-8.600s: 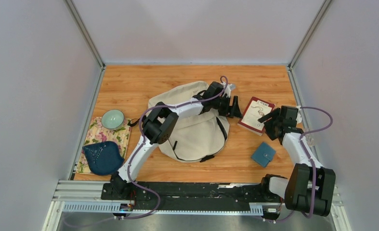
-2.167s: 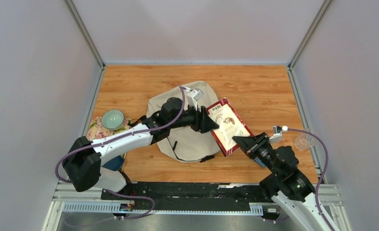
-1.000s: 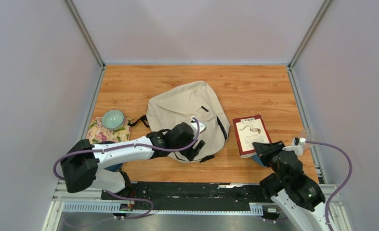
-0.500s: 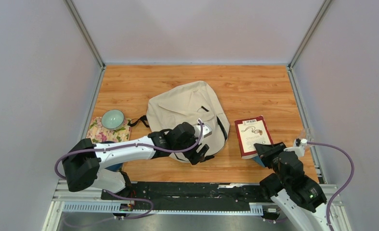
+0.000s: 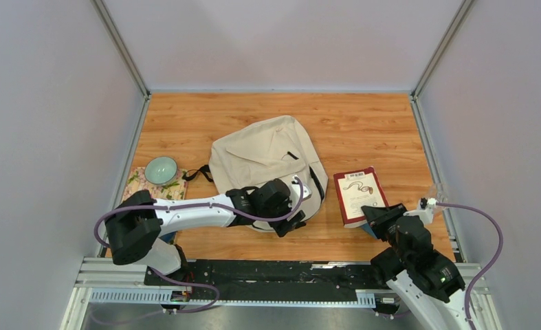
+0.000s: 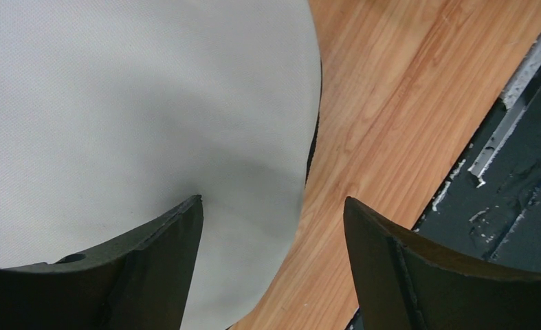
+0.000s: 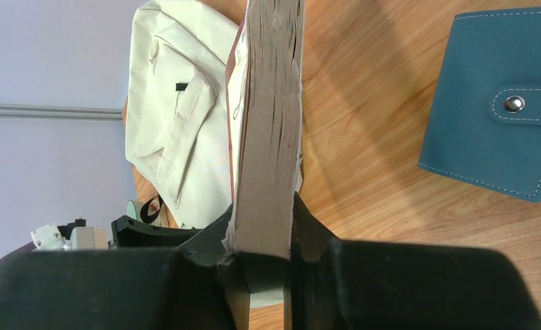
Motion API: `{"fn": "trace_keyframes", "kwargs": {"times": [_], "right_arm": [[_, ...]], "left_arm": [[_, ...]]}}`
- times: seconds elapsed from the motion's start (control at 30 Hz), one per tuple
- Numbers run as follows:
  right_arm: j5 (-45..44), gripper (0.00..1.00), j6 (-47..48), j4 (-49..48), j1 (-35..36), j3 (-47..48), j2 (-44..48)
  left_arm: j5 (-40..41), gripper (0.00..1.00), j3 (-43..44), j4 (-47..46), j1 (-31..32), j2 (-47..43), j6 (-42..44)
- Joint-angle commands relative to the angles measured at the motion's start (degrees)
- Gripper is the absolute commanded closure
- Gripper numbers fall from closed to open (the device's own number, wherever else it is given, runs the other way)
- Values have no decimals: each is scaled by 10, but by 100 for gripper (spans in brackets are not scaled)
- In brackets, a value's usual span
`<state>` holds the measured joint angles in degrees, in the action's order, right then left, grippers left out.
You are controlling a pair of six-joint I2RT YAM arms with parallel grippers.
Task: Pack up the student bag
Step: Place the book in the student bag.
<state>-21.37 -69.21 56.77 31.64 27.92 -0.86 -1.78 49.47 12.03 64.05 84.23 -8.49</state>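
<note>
The cream-beige student bag point(image 5: 267, 155) lies flat mid-table, front pocket up, black straps at its edges. My left gripper point(image 5: 291, 218) hovers open over the bag's near right edge. In the left wrist view one finger point(image 6: 150, 254) is above the fabric point(image 6: 137, 103) and the other is above bare wood, with nothing between them. My right gripper point(image 5: 376, 214) is shut on the near edge of a red-bordered book point(image 5: 355, 194), held right of the bag. The right wrist view shows the book's page block point(image 7: 267, 137) clamped between the fingers.
A blue snap wallet point(image 7: 501, 103) lies on the wood by the book, mostly hidden under the right arm from above. A pale green bowl point(image 5: 160, 170) sits on a floral mat point(image 5: 138, 185) at the left edge. Grey walls enclose the table.
My left gripper moved left and nearer across the bag, staying open. The right gripper and book have moved up and nearer.
</note>
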Motion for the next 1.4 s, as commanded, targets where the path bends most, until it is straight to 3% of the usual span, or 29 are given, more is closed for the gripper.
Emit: {"fn": "trace_keyframes", "kwargs": {"times": [0.0, 0.17, 0.47, 0.5, 0.53, 0.93, 1.37], "right_arm": [[-2, 100, -13, -40, 2, 4, 40], [-5, 100, -13, -33, 2, 4, 40], [-5, 100, -14, -27, 2, 3, 40], [-4, 100, -15, -25, 2, 4, 41], [-3, 100, -14, -25, 2, 5, 40], [3, 100, 7, 12, 2, 30, 44], [53, 100, 29, 34, 2, 69, 45]], "left_arm": [[48, 23, 26, -13, 3, 18, 29], [66, 36, 28, -21, 4, 30, 36], [67, 88, 23, -30, 4, 25, 28], [67, 98, 23, -30, 4, 25, 27], [68, 100, 23, -30, 4, 24, 25], [109, 100, 35, -21, 0, -49, 13], [60, 100, 68, -12, -94, -101, -77]]}}
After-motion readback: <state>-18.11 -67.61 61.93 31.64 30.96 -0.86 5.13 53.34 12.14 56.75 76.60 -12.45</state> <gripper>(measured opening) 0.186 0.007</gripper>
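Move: The left hand, open, is right over the near edge of the bag's upper flap, which lies about 2 cm ahead, straight in line sideways, and 1 cm below. The bag's body spreads some 14 cm ahead and 5 cm left of it; the red book is about 7 cm ahead and 20 cm right, slightly higher. From the right hand, already gripping that book, the flap edge is roughly 22 cm left, level fore and aft, and about 7 cm lower. Left fingers shut on the flap edge, raise it about 8 cm and forward 5; right keeps the book. ##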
